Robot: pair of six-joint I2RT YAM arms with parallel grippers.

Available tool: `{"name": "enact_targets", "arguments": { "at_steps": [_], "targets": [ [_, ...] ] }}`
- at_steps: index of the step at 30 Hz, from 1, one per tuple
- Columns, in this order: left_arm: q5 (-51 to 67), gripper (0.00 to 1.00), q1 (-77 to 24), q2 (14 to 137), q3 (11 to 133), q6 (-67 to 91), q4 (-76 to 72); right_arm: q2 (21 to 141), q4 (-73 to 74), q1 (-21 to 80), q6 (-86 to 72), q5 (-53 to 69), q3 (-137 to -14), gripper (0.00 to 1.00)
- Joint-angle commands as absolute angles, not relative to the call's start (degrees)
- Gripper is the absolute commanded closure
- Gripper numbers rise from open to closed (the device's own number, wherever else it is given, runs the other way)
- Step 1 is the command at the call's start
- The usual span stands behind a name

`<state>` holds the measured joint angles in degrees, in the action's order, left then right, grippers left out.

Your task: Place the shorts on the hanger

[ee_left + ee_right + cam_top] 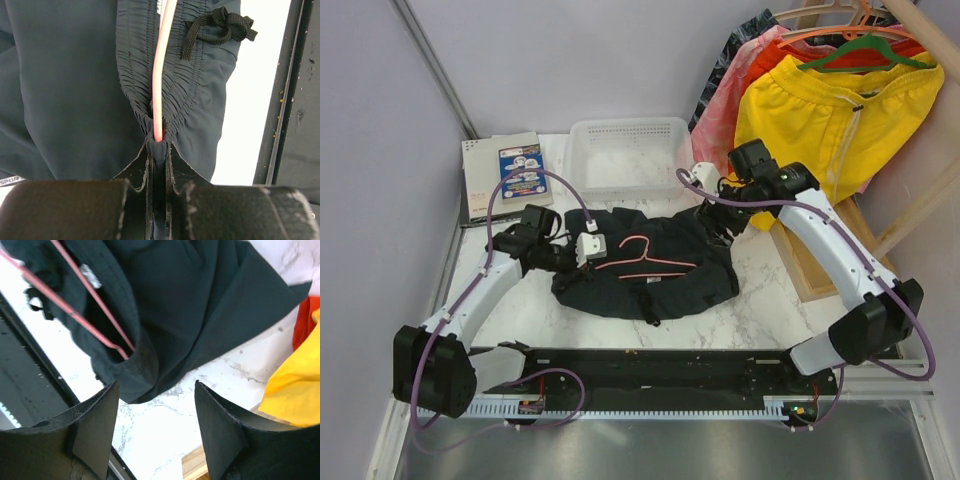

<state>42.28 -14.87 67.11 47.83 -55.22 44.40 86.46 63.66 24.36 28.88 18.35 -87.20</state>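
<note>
The dark navy shorts (655, 275) lie bunched in the middle of the marble table. The pale-pink hanger (642, 258) lies on them, its ends tucked into the waistband. My left gripper (582, 248) is at the shorts' left end. In the left wrist view it (159, 150) is shut on the gathered waistband (185, 85), and the hanger's rod (159, 75) runs into the pinch. My right gripper (720, 215) hovers over the shorts' right end. In the right wrist view it (156, 405) is open and empty, just off the shorts (190, 305), where the hanger's corner (120, 347) sits inside the waistband.
A white basket (625, 155) stands behind the shorts, with a box (505, 175) to its left. Yellow shorts (830, 110) hang on a green hanger (865, 52) at the back right, over a wooden rack base (810, 260). A black rail (650, 365) runs along the near edge.
</note>
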Motion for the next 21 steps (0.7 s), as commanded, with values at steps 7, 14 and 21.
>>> {"name": "enact_targets", "arguments": {
  "at_steps": [7,14,21],
  "targets": [
    [47.02,0.98,-14.85,69.35,51.15,-50.54,42.63,75.59,42.32,31.72,28.92,35.6,-79.12,0.36],
    [47.46,0.98,-14.94,69.08,50.89,-50.8,42.63,74.09,24.09,38.57,28.91,33.84,-66.89,0.34],
    [47.99,0.98,-14.94,68.56,51.33,-50.63,42.63,79.53,22.06,43.06,32.43,32.35,-67.32,0.36]
  ]
}}
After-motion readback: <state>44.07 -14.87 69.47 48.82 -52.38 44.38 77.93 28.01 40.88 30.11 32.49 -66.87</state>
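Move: The hanger's hook is about 20 cm to the left of the open right hand, roughly level with it in reach and some 8 cm lower. The hanger's right-hand end, inside the waistband, lies about 6 cm left, 8 cm back and 12 cm down; the white basket stands some 24 cm left and 20 cm ahead. From the left hand, still pinching the waistband at the hanger's left end, the hook lies about 14 cm right and 8 cm ahead. Right hand, open, arcs about 14 cm left and 5 cm back towards the hanger's hook, rising then sinking, turning counter-clockwise. ##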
